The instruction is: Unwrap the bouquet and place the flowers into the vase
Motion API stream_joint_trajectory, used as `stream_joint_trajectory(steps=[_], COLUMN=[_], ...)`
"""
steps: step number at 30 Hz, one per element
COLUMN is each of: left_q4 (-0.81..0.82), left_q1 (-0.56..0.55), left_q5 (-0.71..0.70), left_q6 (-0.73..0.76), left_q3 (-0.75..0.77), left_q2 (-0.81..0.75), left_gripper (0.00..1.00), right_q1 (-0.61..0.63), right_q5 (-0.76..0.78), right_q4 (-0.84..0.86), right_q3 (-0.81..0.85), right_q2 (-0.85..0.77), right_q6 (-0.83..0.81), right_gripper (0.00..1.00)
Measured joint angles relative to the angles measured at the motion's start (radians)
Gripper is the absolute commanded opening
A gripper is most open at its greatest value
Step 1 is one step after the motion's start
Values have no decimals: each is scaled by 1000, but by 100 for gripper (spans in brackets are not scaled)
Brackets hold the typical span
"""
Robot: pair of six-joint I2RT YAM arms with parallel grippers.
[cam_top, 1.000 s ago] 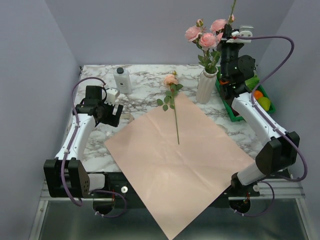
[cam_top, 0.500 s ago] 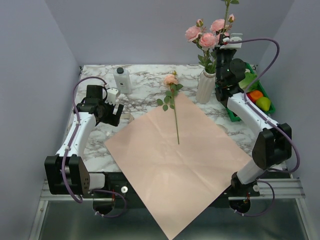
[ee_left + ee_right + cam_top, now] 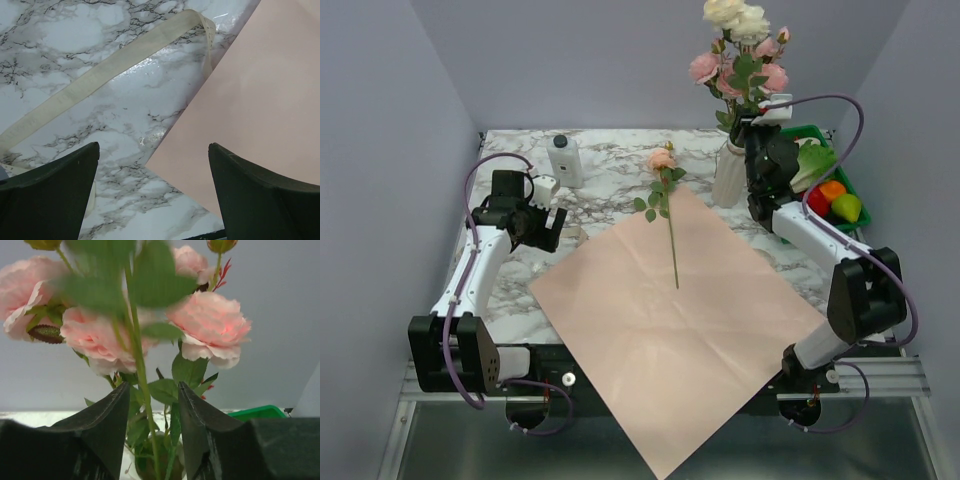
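The bouquet lies undone, and its pale pink paper (image 3: 670,320) is spread flat on the marble table. One peach rose (image 3: 663,160) rests on the paper, stem toward me. The white ribbed vase (image 3: 729,178) holds pink flowers (image 3: 706,68) and a cream-white flower (image 3: 738,14) towering above them. My right gripper (image 3: 748,128) hovers just above the vase mouth. In the right wrist view its jaws (image 3: 154,385) stand apart around a green stem (image 3: 142,375) without pinching it. My left gripper (image 3: 544,226) is open over the paper's left corner (image 3: 250,100), nothing between its fingers (image 3: 55,190).
A cream ribbon (image 3: 115,70) lies loose on the marble by the left gripper. A white capped bottle (image 3: 565,160) stands at the back left. A green bin (image 3: 812,131) with vegetables sits right of the vase, behind the right arm.
The right arm has come down, lowering the cream-white flower's stem into the vase. Its jaws, shut on the stem before, now stand apart. The left arm has not moved.
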Motion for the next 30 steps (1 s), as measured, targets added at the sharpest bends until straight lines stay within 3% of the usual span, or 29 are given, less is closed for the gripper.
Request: stream_joint_trajectory(steps=[10,17,23,30], left_q4=[-17,-22,-23,-27], left_q1=[0,0,0,0], left_q5=[7,12,13,19], left_q6=[-1,-11,-19,-20], left_q3=[0,0,0,0], left_q2=[-56,-68,-77,-97], left_gripper=[99,99,99,99], right_q1=[27,179,255,274], right_q5=[-59,-45,-49,-77], right_q4=[-29,-146,-336,-678], right_q3=[-187,-283,-275,-71], right_q2=[-212,-328,-303,-26], right_q6=[71,83,171,299], right_gripper=[69,78,79,79])
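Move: The peach rose, last one on the table, lies with the leafy part of its stem about 13 cm to the right hand's left, some 3 cm ahead and 35 cm below. The vase holding the other flowers stands about 6 cm ahead of that hand, 2 cm to its right, its middle 23 cm below; the green crate is roughly 27 cm right and 8 cm ahead. From the left hand, the peach rose lies some 20 cm ahead, 27 cm right and 12 cm down. The white roses, already standing in the vase between half-open fingers, are left behind as the right hand opens wider and backs off about 11 cm, then swings left and sinks, coming some 13 cm left and 18 cm down towards the peach rose. Late on it eases slightly forward; the wrist tips down about 40 degrees and turns counter-clockwise about 20. The fingers stay open, not yet at the stem. The left hand rises a little. ##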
